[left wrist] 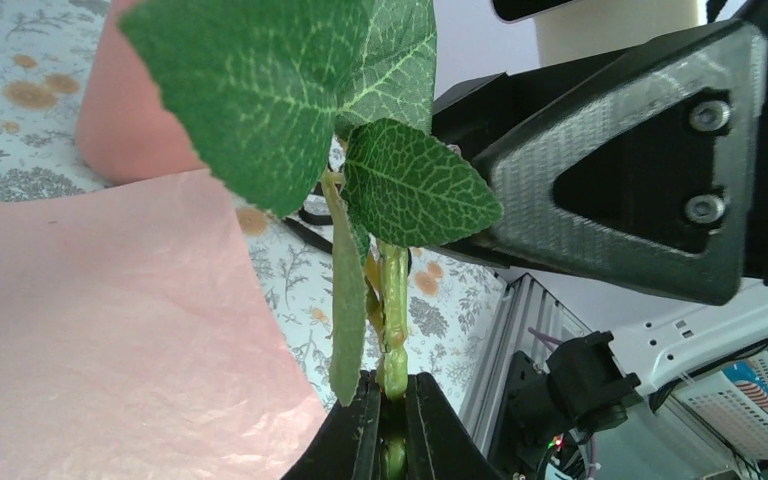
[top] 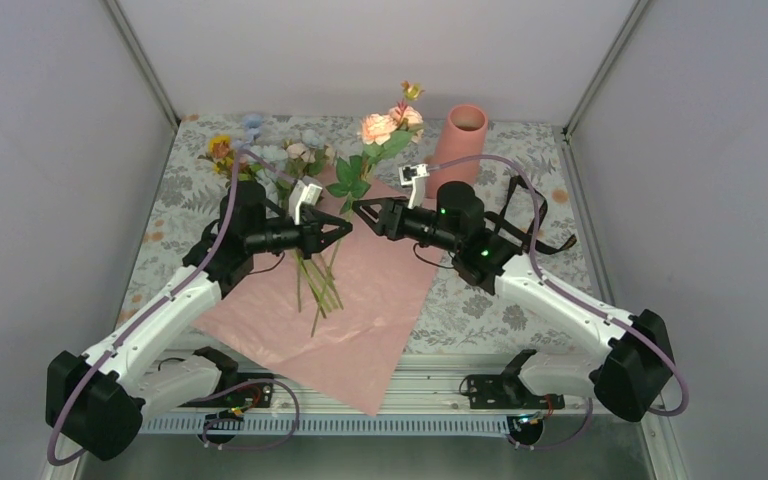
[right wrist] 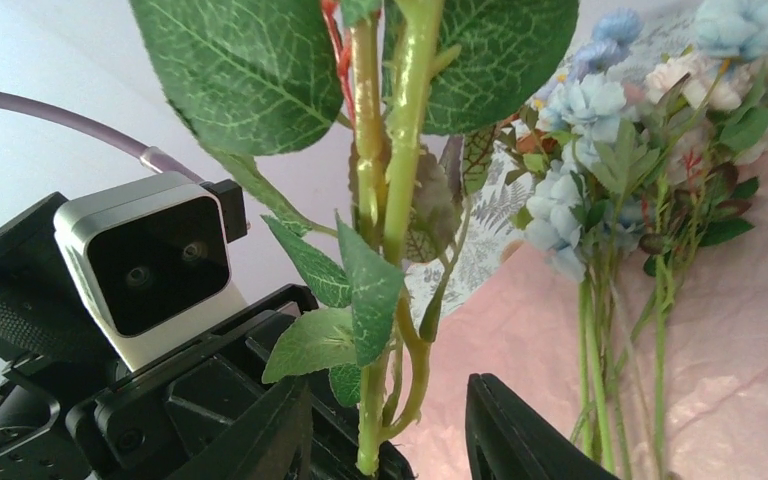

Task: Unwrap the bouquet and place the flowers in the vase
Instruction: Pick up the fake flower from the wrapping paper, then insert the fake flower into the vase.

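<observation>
The lilac-pink wrapping sheet (top: 345,310) lies flat, opened out. Most flowers (top: 260,155) lie across its far left, blooms on the tablecloth, stems (top: 315,285) on the sheet. My left gripper (top: 343,226) (left wrist: 393,430) is shut on the low end of one green stem (left wrist: 394,300), holding up a peach-bloomed flower (top: 380,128). My right gripper (top: 360,210) (right wrist: 385,440) faces it, jaws open on either side of the same stem (right wrist: 380,400), fingers (right wrist: 520,430) clear of it. The salmon-pink vase (top: 460,140) (left wrist: 130,120) stands upright at the back, right of the held flower.
A floral tablecloth (top: 500,300) covers the table, with white walls on three sides. The two wrists are nearly nose to nose over the sheet; the left wrist's camera (right wrist: 145,260) fills the right wrist view's left side. A metal rail (top: 440,385) runs along the near edge.
</observation>
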Tool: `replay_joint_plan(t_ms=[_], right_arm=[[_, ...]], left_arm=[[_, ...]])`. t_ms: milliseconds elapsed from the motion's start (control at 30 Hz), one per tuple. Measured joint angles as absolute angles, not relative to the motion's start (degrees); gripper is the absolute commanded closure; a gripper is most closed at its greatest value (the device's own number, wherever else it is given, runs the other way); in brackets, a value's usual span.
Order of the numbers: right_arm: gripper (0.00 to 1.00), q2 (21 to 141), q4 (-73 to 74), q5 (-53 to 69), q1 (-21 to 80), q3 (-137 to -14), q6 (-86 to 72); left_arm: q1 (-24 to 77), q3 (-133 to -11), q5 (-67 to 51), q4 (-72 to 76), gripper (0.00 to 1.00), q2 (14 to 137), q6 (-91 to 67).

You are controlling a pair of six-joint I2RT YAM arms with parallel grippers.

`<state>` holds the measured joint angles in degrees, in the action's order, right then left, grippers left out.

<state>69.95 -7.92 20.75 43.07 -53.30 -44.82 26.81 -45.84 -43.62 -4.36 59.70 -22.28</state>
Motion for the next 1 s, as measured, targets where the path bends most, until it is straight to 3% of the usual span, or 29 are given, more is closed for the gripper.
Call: replay_joint_plan(t_ms=[333,500,567,800,933,1000], right_arm=[[0.73,71.7,-8.9,22.0,43.8,-53.8,-45.7],[0.95,73.0,-10.0,23.6,44.0,-54.5,-45.8],[0.96,73.1,-10.5,24.0,44.0,-54.6,-45.8],[0.96,73.1,-10.3,23.1,44.1,-54.7,-44.4],[0.96,72.7,-5.8,17.9,44.2,-57.1,-40.5],[0.96,72.0,-2.9,13.9,44.2,-58.9,-37.9]], left_arm=[[26.9,-45.6,-45.1,-4.4,0.98,58.5,-21.4],[26.8,-45.6,-45.2,-4.9,0.97,58.5,-21.1],[26.8,-45.6,-45.3,-5.1,0.94,58.5,-20.9],[26.9,-45.8,-43.3,-7.2,0.22,57.3,-19.7],[26.9,-46.8,-39.1,-11.2,0.03,55.2,-18.5],[26.9,-47.4,-36.8,-13.3,0.00,53.7,-17.9]])
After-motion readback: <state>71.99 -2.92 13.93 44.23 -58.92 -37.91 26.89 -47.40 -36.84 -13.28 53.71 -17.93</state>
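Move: The held flower's stem, where the right fingers will shut, is about 2 cm to the right hand's left, level with it. From the same hand, the vase is roughly 20 cm ahead, 20 cm to the right and 17 cm lower; the loose stems on the paper lie about 3 cm ahead, 11 cm left and 29 cm below. That gripping spot is some 4 cm above the left hand, perhaps 2 cm ahead. Leftward by about 2 cm, the right hand eases onto the upright stem and its half-open fingers close, pinching the stem above the left grip. Only then does the left hand, nearly still so far, open wide, let go and back off some 2 cm to its left, while the right hand, stem pinched, swings forward and right with a slight lift. ##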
